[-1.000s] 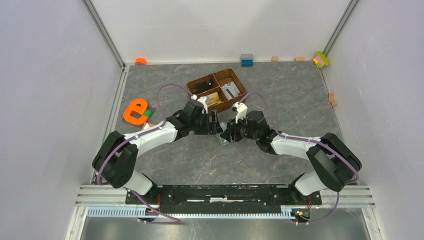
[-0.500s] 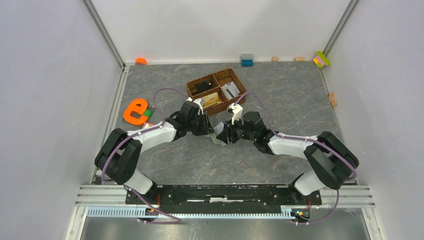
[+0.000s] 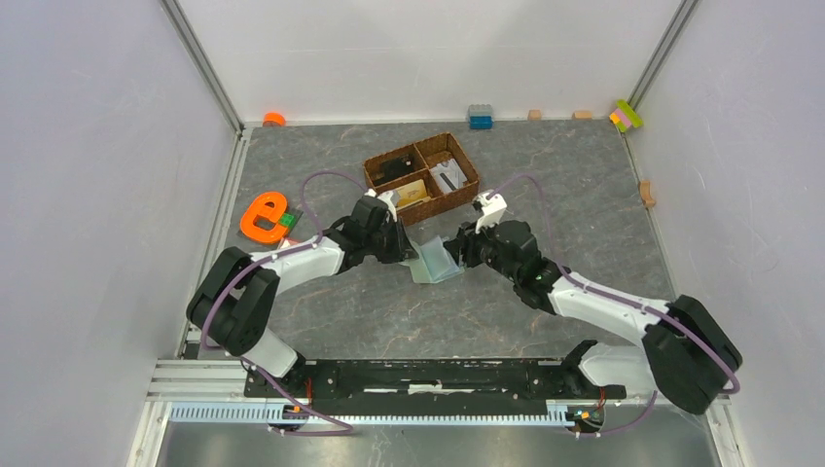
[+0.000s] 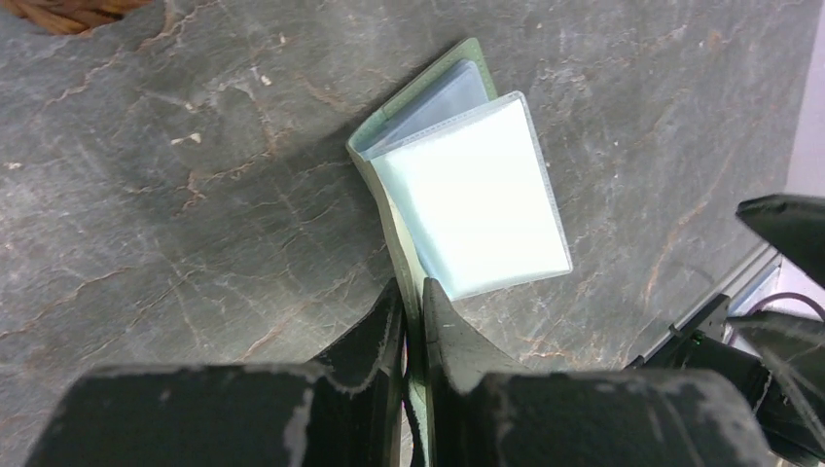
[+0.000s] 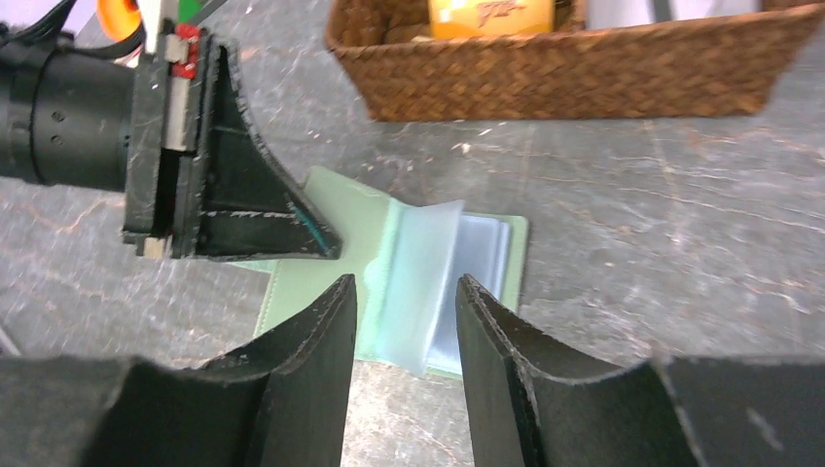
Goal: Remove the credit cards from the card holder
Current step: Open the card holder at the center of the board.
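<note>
The sage-green card holder [image 3: 435, 263] lies open on the table between my two grippers, its pale blue-teal clear sleeves fanned up. My left gripper [image 3: 412, 253] is shut on the edge of its green cover; in the left wrist view [image 4: 412, 290] the cover passes between the closed fingers and the sleeves [image 4: 472, 199] look empty and glare white. My right gripper [image 3: 459, 251] is open, its fingers either side of a raised sleeve [image 5: 420, 282] without touching it. No credit card shows in the sleeves. A tan-orange flat item [image 5: 491, 15] lies in the basket.
The brown wicker divided basket [image 3: 467, 173] stands just behind the wallet. An orange letter-e shape [image 3: 263, 216] with a green block lies at the left. Small blocks [image 3: 480, 116] line the back wall and right edge.
My right gripper has let go of the wallet, opened and drawn back to the right. The wallet has dropped from between the grippers to lie open on the table. My left gripper stays shut on it.
</note>
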Robot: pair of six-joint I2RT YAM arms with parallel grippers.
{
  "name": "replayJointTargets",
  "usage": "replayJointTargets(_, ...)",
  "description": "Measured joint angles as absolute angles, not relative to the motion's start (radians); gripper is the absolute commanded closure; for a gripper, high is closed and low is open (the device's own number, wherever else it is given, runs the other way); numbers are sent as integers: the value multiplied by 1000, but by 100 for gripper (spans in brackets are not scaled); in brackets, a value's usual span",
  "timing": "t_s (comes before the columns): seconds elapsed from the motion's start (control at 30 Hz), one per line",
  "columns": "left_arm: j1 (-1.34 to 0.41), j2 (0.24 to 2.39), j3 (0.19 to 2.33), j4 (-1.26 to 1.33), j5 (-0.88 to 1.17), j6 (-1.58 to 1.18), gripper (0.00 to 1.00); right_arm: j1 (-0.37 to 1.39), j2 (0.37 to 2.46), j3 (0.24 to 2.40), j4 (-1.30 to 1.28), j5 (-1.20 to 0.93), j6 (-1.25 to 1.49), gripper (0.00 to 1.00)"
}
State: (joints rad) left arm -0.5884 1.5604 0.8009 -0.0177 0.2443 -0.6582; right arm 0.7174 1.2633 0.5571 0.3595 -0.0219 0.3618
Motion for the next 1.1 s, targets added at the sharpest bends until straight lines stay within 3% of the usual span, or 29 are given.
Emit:
replayJointTargets(0.27,-588,1507,762,36,271,-659,98,653,1113,440,356,136,414,47)
replayJointTargets(0.63,-589,1224,640,102,208,-657,98,639,831,270,444,269,430,18)
replayJointTargets(1.1,-600,1110,576,257,300,-657,98,639,804,223,499,200,440,13)
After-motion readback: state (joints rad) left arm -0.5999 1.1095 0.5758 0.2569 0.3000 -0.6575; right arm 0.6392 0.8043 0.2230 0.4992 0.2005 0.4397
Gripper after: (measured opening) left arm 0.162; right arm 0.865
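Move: The left hand already pinches one cover of the card holder, whose middle lies about 4 cm to its right, 1 cm back and 3 cm below. The right hand has the holder's middle some 5 cm to its left, level ahead and roughly 6 cm below. Beyond, the basket is about 17 cm ahead and 2 cm right of the left hand, the yellow pack inside it 14 cm straight ahead, both slightly lower. Still pinching the holder's cover, the left lifts about 12 cm, while the right withdraws 9 cm rightward, opening. ##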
